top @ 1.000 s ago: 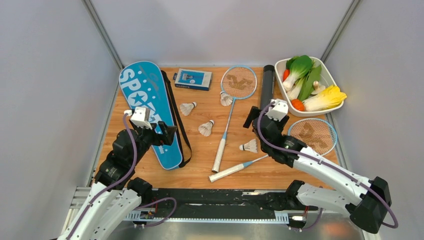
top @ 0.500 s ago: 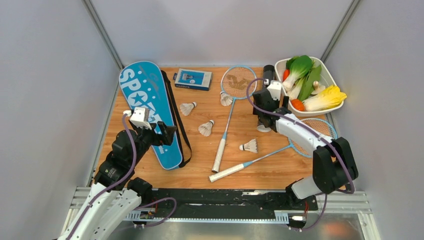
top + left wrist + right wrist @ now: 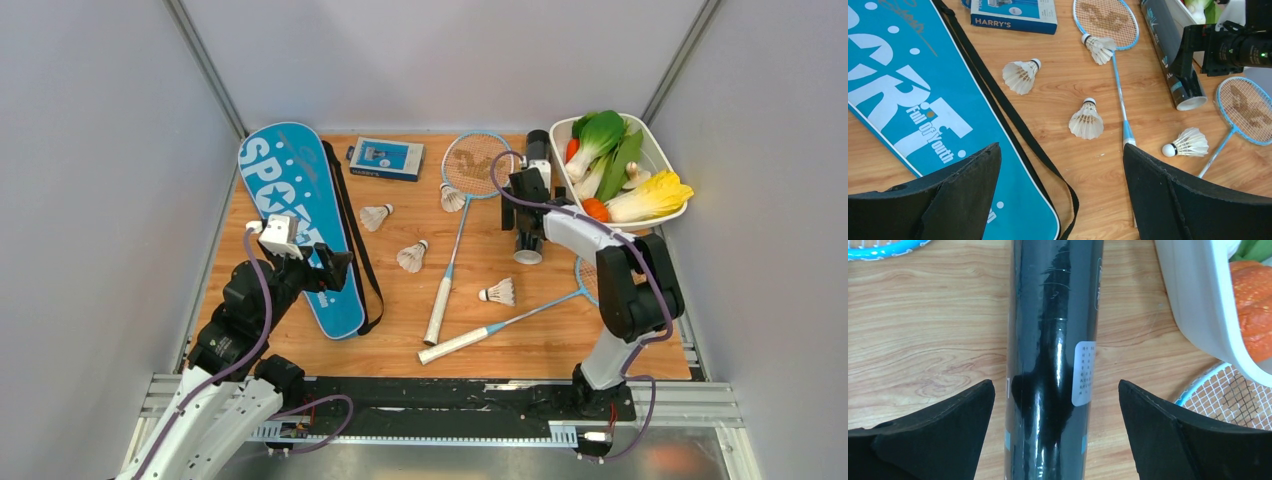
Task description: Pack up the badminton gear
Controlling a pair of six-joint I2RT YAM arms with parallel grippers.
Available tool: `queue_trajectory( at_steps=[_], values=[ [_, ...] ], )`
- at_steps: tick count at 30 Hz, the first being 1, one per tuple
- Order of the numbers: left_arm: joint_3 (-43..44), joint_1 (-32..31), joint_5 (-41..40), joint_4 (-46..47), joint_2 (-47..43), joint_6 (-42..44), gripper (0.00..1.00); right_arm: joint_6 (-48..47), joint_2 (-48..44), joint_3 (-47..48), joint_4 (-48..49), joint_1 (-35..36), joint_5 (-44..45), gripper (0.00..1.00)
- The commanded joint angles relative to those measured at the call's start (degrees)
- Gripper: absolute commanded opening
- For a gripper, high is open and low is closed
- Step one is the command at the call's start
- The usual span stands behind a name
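Observation:
The long black tube (image 3: 530,240) (image 3: 1055,340) lies by the tray, its open end toward me. My right gripper (image 3: 522,212) (image 3: 1056,385) hangs over it, open, a finger on each side and neither touching. One light-blue racket (image 3: 478,163) (image 3: 1105,20) lies mid-table. The other racket (image 3: 500,325) (image 3: 1245,110) has its head partly under my right arm. Several white shuttlecocks (image 3: 412,256) (image 3: 1086,120) are scattered between them. My left gripper (image 3: 335,268) (image 3: 1062,146) is open and empty above the near edge of the blue SPORT cover (image 3: 300,210) (image 3: 908,100).
A small blue box (image 3: 386,157) (image 3: 1014,12) sits at the back. The white tray (image 3: 652,138) (image 3: 1198,305) of vegetables stands right beside the tube. The cover's black strap (image 3: 1013,125) loops over the wood. Grey walls close in both sides.
My right arm came down over the black tube. My left arm has stayed put.

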Motion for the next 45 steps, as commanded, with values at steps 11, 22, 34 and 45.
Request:
queue_trajectory(
  at_steps=[11,22,34,45],
  values=[
    [-0.5,-0.2,0.3,2.2,0.1,0.8,0.97,-0.1,7.8,3.5,2.1,-1.0,-0.9,0.95],
    [0.8,-0.2,1.0,0.8,1.2,1.7,0.98,0.0,0.5,1.6,3.0,-1.1,1.7,0.63],
    [2.6,-0.2,4.2,0.1,3.1,-2.4,0.98,5.1,-17.8,-5.4,4.0,-0.1,-2.3,0.49],
    [9.1,-0.2,20.4,9.1,12.1,-9.0,0.97,10.4,-44.5,-24.1,24.5,8.2,-28.6,0.45]
  ],
)
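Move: The black shuttlecock tube lies lengthwise under the open right fingers, its surface to grip about 4 cm straight below and its middle some 7 cm farther ahead. From this hand the vegetable basket is about 18 cm right and 8 cm ahead, the nearest loose shuttlecock some 15 cm back and 6 cm left, and the far racket's head roughly 11 cm ahead and 11 cm left. From the left hand the tube is about 25 cm ahead, 39 cm right and 22 cm below. The black tube is straddled from above as the right hand sinks about 4 cm, then pinched across its nearer part. The hand lifts it some 15 cm, first straight up, then also drawing back and veering left, the fingers tipping upward and the hand's left side rising. Late on, the open left hand swings about 5 cm right and slightly up, turning clockwise. ##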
